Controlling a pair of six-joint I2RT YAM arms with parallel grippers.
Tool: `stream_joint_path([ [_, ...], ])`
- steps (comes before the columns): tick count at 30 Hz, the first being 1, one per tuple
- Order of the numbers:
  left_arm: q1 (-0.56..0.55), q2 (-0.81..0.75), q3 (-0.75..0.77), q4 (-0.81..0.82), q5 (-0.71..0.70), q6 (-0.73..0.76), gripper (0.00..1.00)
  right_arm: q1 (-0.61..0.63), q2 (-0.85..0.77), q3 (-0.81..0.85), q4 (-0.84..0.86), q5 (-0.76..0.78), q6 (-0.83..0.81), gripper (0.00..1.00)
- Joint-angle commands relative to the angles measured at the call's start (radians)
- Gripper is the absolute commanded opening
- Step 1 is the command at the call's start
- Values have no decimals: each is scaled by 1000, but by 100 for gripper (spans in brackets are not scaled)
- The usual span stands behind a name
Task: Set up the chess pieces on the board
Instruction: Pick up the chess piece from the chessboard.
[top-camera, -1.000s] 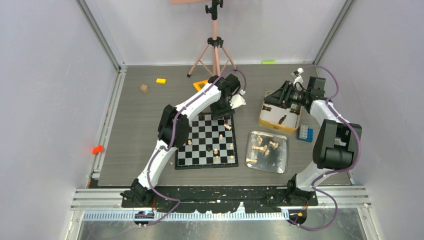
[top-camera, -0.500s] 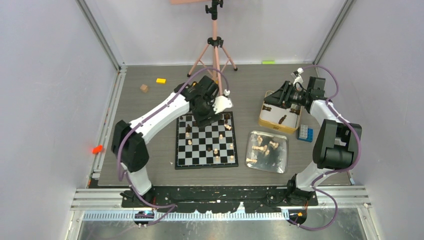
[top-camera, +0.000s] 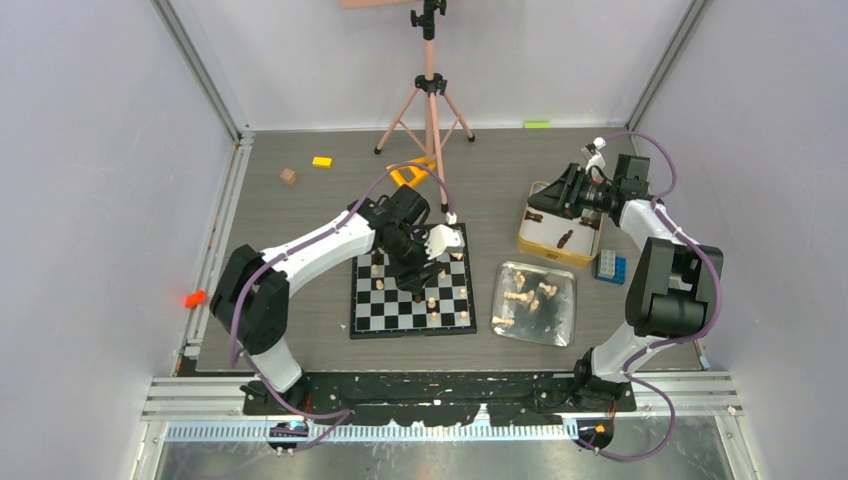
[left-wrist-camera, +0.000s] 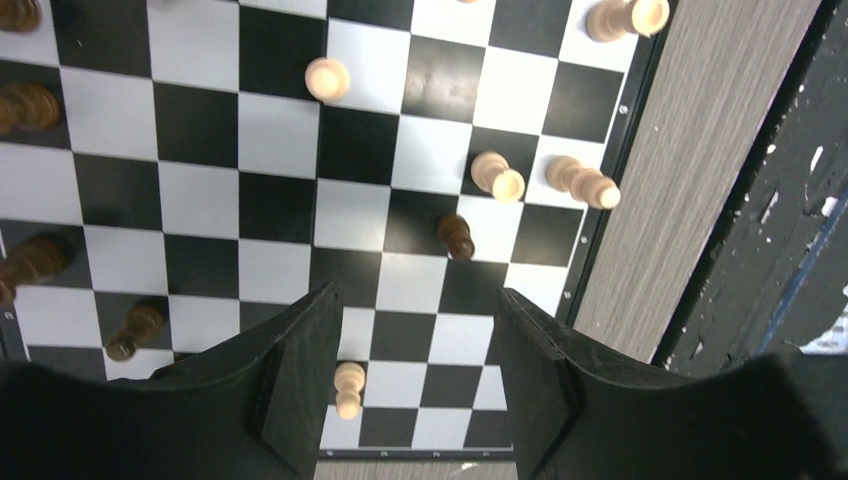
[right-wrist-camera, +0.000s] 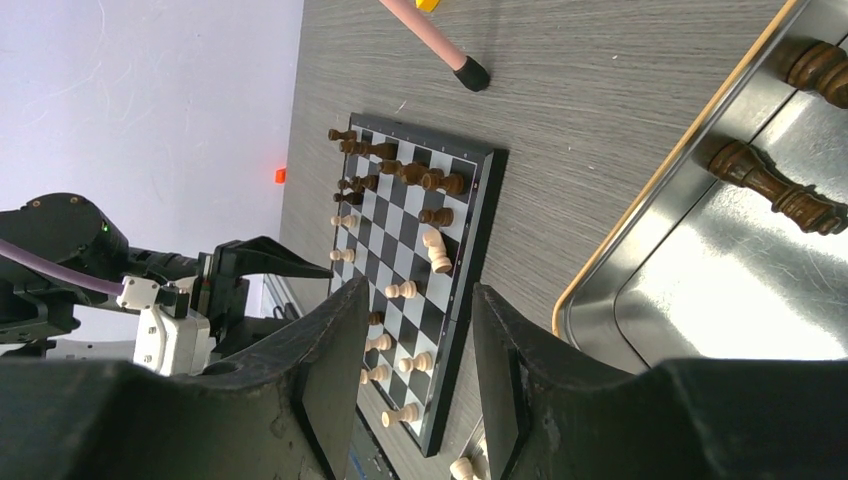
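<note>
The board (top-camera: 400, 312) lies mid-table with light and dark chess pieces scattered over it. My left gripper (top-camera: 413, 274) hovers above its middle, open and empty. In the left wrist view that gripper (left-wrist-camera: 415, 310) frames bare squares; a light pawn (left-wrist-camera: 348, 388) stands close by the left finger, and a dark pawn (left-wrist-camera: 456, 236) is just ahead. My right gripper (top-camera: 556, 195) hangs over the gold-rimmed tin (top-camera: 527, 240), open with nothing in it. From the right wrist, the gripper (right-wrist-camera: 420, 300) looks across to the board (right-wrist-camera: 470, 240), and dark pieces (right-wrist-camera: 770, 190) lie in the tin.
A silver tray (top-camera: 565, 335) right of the board holds several light pieces. A pink tripod (top-camera: 430, 100) stands behind the board. Loose blocks: blue (top-camera: 609, 266) by the tin, yellow (top-camera: 321, 161) and tan (top-camera: 288, 177) at back left, a red one (top-camera: 194, 298) at the left rail.
My left arm has swung from the board's back right corner to over its middle, and its jaws stand a little wider. The right arm has not moved.
</note>
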Motion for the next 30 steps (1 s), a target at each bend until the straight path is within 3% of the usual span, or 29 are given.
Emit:
stream_joint_path([
  [1, -6, 43, 1, 108, 54, -10, 59, -6, -10, 23, 0, -5, -22, 49],
  [24, -35, 142, -29, 81, 70, 1, 44, -6, 3, 23, -5, -7, -27, 48],
  [27, -35, 149, -27, 75, 64, 4, 36, -6, 4, 23, -5, -7, -27, 48],
  [30, -35, 148, -11, 65, 60, 5, 22, -6, 3, 23, -5, -7, -27, 48],
])
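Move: The small dark pawn on the board is some 6 cm below the left hand's fingertips, about 2 cm to the right and 1 cm back. A light pawn stands roughly 3 cm right and 1 cm nearer than it. A second light piece is about 3 cm right and 4 cm nearer than the dark pawn, and another light pawn about 5 cm right and 5 cm farther out. From the right hand, the dark pawn lies around 29 cm left, 17 cm back and 12 cm below. Down about 5 cm goes the left hand onto the dark pawn, quickly at first and then more gently, shifting some 1.5 cm to the right early on and easing back about 2 cm afterwards. The fingers stay tilted down and to the right, narrow from fairly wide to about half that gap, most sharply at the end, and draw in around the pawn from both sides. ##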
